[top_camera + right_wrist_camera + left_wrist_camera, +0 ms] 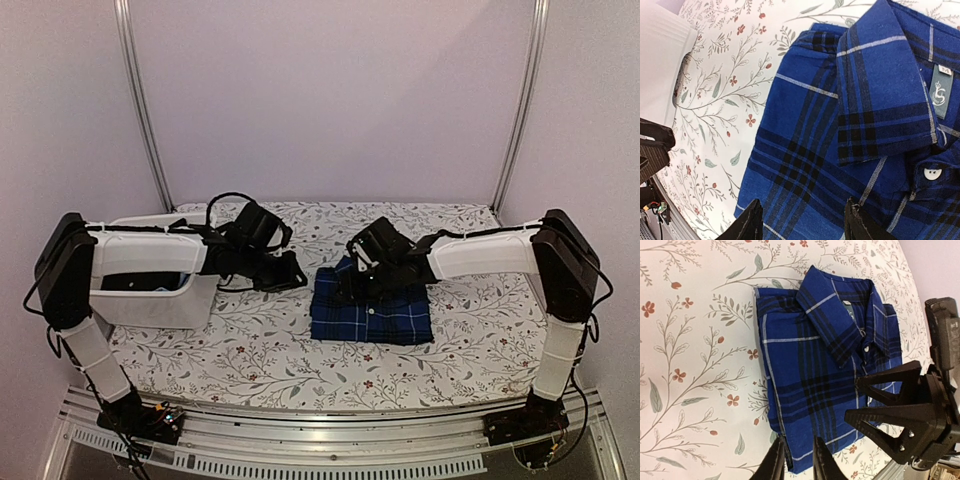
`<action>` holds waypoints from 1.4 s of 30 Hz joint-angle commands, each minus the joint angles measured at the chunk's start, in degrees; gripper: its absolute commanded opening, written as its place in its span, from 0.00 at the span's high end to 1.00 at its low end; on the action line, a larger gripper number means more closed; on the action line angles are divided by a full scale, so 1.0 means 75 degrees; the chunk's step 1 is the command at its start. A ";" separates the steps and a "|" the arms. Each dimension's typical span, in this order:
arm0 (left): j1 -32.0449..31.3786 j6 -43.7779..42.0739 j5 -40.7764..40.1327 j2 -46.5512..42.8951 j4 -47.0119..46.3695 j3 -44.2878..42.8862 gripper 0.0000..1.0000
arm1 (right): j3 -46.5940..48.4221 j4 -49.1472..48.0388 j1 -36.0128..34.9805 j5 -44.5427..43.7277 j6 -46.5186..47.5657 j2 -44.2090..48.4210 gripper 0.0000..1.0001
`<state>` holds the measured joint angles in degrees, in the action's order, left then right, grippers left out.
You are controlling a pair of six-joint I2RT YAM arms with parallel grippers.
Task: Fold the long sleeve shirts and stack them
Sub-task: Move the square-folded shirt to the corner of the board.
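A navy blue plaid long sleeve shirt (370,312) lies folded flat on the floral table, collar toward the back. In the left wrist view the shirt (825,365) fills the middle, its near corner showing between my left gripper's (797,462) fingers. Those jaws stand slightly apart, just off the shirt's left edge, with nothing pinched. My left gripper (290,272) shows beside the shirt from above. My right gripper (805,225) hangs partly open over the shirt (850,130), near its collar end. From above, the right gripper (362,275) sits at the shirt's far edge.
A white bin (150,300) stands at the left of the table, with dark and light-blue cloth (150,284) barely showing inside. The bin's wall (660,55) appears at the left of the right wrist view. Purple walls and metal posts close the back.
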<state>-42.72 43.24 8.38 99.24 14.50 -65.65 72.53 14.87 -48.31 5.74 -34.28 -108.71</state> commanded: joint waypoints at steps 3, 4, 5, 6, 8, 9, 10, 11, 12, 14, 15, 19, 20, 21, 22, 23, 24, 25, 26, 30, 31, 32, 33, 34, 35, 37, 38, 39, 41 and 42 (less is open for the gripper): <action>0.0047 -0.0053 -0.0074 -0.0389 0.0048 0.0313 0.80 | -0.0577 -0.0752 0.0297 0.0390 -0.0139 -0.0378 0.46; 0.0050 -0.0058 -0.0066 -0.0408 0.0065 0.0325 0.80 | -0.0683 -0.0798 0.0361 0.0418 -0.0172 -0.0401 0.46; 0.0048 -0.0056 -0.0063 -0.0408 0.0051 0.0336 0.80 | -0.0795 -0.0839 0.0414 0.0413 -0.0189 -0.0428 0.46; 0.0048 -0.0045 -0.0063 -0.0422 0.0047 0.0347 0.80 | -0.0906 -0.0908 0.0503 0.0397 -0.0197 -0.0434 0.46; 0.0047 -0.0047 -0.0051 -0.0418 0.0027 0.0361 0.80 | -0.1169 -0.1021 0.0639 0.0395 -0.0236 -0.0373 0.46; 0.0044 -0.0046 -0.0051 -0.0416 0.0021 0.0356 0.80 | -0.1324 -0.1084 0.0711 0.0395 -0.0262 -0.0323 0.46; 0.0049 -0.0031 -0.0045 -0.0404 0.0013 0.0352 0.80 | -0.1460 -0.1137 0.0795 0.0386 -0.0285 -0.0238 0.46; 0.0051 -0.0035 -0.0031 -0.0390 -0.0001 0.0351 0.80 | -0.1602 -0.1193 0.0876 0.0343 -0.0313 -0.0175 0.46; 0.0048 -0.0035 -0.0003 -0.0378 -0.0019 0.0342 0.80 | -0.1747 -0.1247 0.0946 0.0285 -0.0341 -0.0075 0.46; 0.0045 -0.0021 0.0023 -0.0332 -0.0043 0.0311 0.80 | -0.2042 -0.1370 0.1115 0.0246 -0.0433 0.0143 0.46; 0.0055 -0.0016 0.0036 -0.0321 -0.0041 0.0296 0.80 | -0.2189 -0.1413 0.1201 0.0196 -0.0468 0.0243 0.46; 0.0049 -0.0027 0.0072 -0.0252 -0.0047 0.0232 0.80 | -0.2911 -0.1683 0.1540 0.0038 -0.0777 0.0725 0.46; 0.0051 -0.0031 0.0083 -0.0238 -0.0057 0.0223 0.80 | -0.3113 -0.1767 0.1624 -0.0003 -0.0886 0.0839 0.46; 0.0045 -0.0033 0.0094 -0.0229 -0.0058 0.0206 0.80 | -0.3382 -0.1854 0.1704 -0.0038 -0.1043 0.1049 0.46; 0.0047 -0.0035 0.0109 -0.0219 -0.0063 0.0193 0.80 | -0.3585 -0.1910 0.1778 -0.0082 -0.1133 0.1212 0.46; 0.0046 -0.0035 0.0118 -0.0213 -0.0061 0.0187 0.80 | -0.3783 -0.1923 0.1848 -0.0139 -0.1257 0.1339 0.46; 0.0044 -0.0030 0.0135 -0.0195 -0.0060 0.0181 0.80 | -0.3957 -0.1923 0.1913 -0.0174 -0.1333 0.1553 0.46; 0.0047 -0.0035 0.0142 -0.0190 -0.0076 0.0186 0.80 | -0.4140 -0.1919 0.2029 -0.0189 -0.1448 0.1725 0.46; 0.0043 -0.0035 0.0153 -0.0190 -0.0075 0.0178 0.80 | -0.4307 -0.1921 0.2120 -0.0185 -0.1537 0.1853 0.46; 0.0041 -0.0017 0.0214 -0.0156 -0.0112 0.0175 0.80 | -0.5001 -0.2115 0.2550 -0.0080 -0.1749 0.2599 0.46; 0.0047 -0.0014 0.0232 -0.0148 -0.0125 0.0169 0.80 | -0.5157 -0.2088 0.2657 -0.0060 -0.1778 0.2846 0.46; 0.0047 -0.0012 0.0251 -0.0134 -0.0145 0.0164 0.80 | -0.5336 -0.2064 0.2773 -0.0051 -0.1812 0.3061 0.46; 0.0046 -0.0003 0.0272 -0.0106 -0.0165 0.0157 0.80 | -0.5517 -0.2049 0.2890 -0.0053 -0.1845 0.3233 0.46; 0.0053 0.0008 0.0295 -0.0097 -0.0183 0.0146 0.80 | -0.5677 -0.2019 0.2995 -0.0086 -0.1867 0.3542 0.45; 0.0045 -0.0007 0.0314 -0.0060 -0.0197 0.0126 0.80 | -0.5844 -0.1999 0.3108 -0.0113 -0.1906 0.3729 0.45; 0.0038 -0.0011 0.0366 -0.0009 -0.0203 0.0077 0.80 | -0.6098 -0.1995 0.3353 -0.0128 -0.1971 0.4129 0.45; 0.0035 -0.0012 0.0386 0.0016 -0.0207 0.0054 0.80 | -0.6224 -0.1807 0.3473 -0.0146 -0.2017 0.4411 0.45; 0.0036 -0.0012 0.0393 0.0037 -0.0215 0.0028 0.80 | -0.6351 -0.1752 0.3576 -0.0171 -0.2051 0.4648 0.45; 0.0019 -0.0012 0.0426 0.0062 -0.0234 -0.0010 0.80 | -0.6651 -0.1678 0.3786 -0.0232 -0.2152 0.5113 0.45; 0.0021 -0.0012 0.0430 0.0071 -0.0240 -0.0023 0.80 | -0.6699 -0.1689 0.3819 -0.0218 -0.2164 0.5273 0.45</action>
<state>-42.72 43.31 10.63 98.70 13.96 -64.14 25.17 -1.28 -21.69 6.00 -48.73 -74.06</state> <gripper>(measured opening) 0.197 0.547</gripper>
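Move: Just below the open right hand lies the square-folded shirt, its middle about 5 cm to the hand's right, 1 cm back and 5 cm down. The left gripper stands some 8 cm to the right hand's left, level in reach and 3 cm higher; the board's near right corner is roughly 40 cm right and 23 cm back. From the left hand the shirt's middle lies about 14 cm right, 1 cm back and 8 cm down. Sinking about 4 cm onto the shirt's top while already easing right, the right hand presses its parted fingertips on the cloth, then drags the folded shirt some 20 cm to the right at near-constant height. The hand turns clockwise by over 30 degrees and curves slightly back late in the drag, the fingers staying open. ##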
